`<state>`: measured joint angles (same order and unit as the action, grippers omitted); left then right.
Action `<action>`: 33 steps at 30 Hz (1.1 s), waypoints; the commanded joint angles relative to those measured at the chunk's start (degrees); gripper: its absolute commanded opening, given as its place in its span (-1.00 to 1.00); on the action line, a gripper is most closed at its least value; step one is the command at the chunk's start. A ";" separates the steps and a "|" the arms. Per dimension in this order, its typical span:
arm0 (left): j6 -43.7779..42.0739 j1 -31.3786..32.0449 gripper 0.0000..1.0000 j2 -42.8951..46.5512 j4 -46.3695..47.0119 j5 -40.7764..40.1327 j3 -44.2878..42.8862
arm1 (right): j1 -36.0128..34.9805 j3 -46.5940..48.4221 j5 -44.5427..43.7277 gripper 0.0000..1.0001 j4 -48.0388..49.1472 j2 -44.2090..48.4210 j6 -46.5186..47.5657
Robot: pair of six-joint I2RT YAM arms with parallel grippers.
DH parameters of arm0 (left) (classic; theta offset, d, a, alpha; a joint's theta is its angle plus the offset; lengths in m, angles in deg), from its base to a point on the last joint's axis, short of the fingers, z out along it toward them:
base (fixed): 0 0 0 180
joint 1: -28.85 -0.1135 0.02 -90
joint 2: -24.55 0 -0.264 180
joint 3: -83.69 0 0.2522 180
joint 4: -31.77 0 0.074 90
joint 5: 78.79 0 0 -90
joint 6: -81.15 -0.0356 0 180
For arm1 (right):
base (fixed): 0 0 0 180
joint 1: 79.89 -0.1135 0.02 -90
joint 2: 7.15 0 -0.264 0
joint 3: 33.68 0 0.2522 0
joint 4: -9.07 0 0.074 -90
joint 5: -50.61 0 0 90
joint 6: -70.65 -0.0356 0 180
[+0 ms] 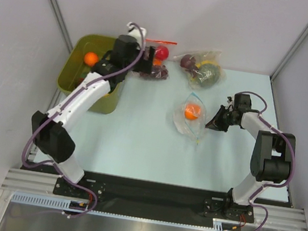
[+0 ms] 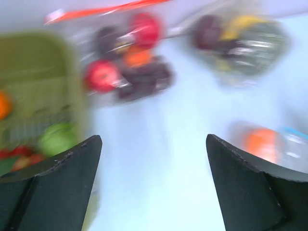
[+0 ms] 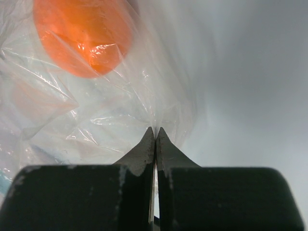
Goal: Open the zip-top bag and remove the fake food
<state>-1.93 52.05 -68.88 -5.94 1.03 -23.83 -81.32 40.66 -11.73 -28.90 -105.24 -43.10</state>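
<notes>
The zip-top bag (image 1: 191, 119) lies crumpled at mid-table with one orange fake food (image 1: 190, 112) inside it. My right gripper (image 1: 209, 124) is at the bag's right edge, shut, with a fold of the clear film (image 3: 96, 110) pinched at its tips (image 3: 155, 129); the orange fruit (image 3: 82, 38) sits just beyond. My left gripper (image 1: 147, 63) hangs open and holds nothing by the green bin's back right corner. Its blurred wrist view shows wide jaws (image 2: 154, 144) over bare table, the bag (image 2: 284, 144) with the orange fruit (image 2: 260, 142) at the right. More fake food lies in the bin: an orange fruit (image 1: 91, 58) and a light-green one (image 2: 57, 138).
The olive-green bin (image 1: 75, 73) stands at the back left. A clear bag with a red-orange zip strip (image 1: 155, 64) holding red and dark fruit lies just right of it. Another clear bag (image 1: 202, 67) with dark and yellow fruit lies at the back centre. Grey walls surround the table.
</notes>
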 commanded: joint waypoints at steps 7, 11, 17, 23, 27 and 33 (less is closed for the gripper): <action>-4.18 18.00 0.88 -10.88 1.18 27.37 -13.90 | -0.59 1.91 -0.33 -1.00 -0.14 2.02 0.46; -12.09 23.11 0.82 -17.22 -7.58 35.55 -19.97 | -0.68 1.91 -0.41 -1.00 -0.40 2.46 0.63; -10.61 23.82 0.67 -19.42 -6.65 39.09 -14.62 | -0.85 1.39 -0.33 -1.00 -0.58 2.72 0.90; -9.47 24.00 0.44 -24.24 -7.61 35.67 -13.56 | -1.55 1.65 -0.15 -1.00 -0.58 2.63 0.98; -8.42 24.17 0.28 -25.93 -6.21 31.01 -12.33 | -1.73 1.65 -0.06 -1.00 -1.19 2.81 1.51; -7.27 23.91 0.22 -25.49 -2.34 26.96 -8.03 | -1.73 0.60 -0.06 -1.00 -1.28 3.42 1.69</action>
<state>-10.15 76.22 -95.32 -12.06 30.74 -32.92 -82.83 40.66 -11.73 -29.86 -104.38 -42.59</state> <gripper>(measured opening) 0.608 0.017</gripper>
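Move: The orange ball in the open zip-top bag lies about 26 cm to the left hand's right, some 5 cm back and roughly 26 cm below. From the left hand, the bag with red fruit is about 13 cm ahead and 4 cm right, the bag with the melon 13 cm ahead and 27 cm right, both at table height. The right hand, already shut on the open bag's edge, has the ball about 6 cm ahead, 7 cm left and slightly below. The left hand swings away from the green bin, sweeping some 28 cm to the right and 15 cm back at nearly the same height for the first stretch, while its wrist turns clockwise by 50 to 60 degrees. It then sinks steeply towards the open bag's mouth, ending some 18 cm lower with the fingers tipped about 25 degrees further down and narrowed from wide open to a bit over half, while the right hand keeps its pinch on the bag's edge, easing only about 1 cm left. ##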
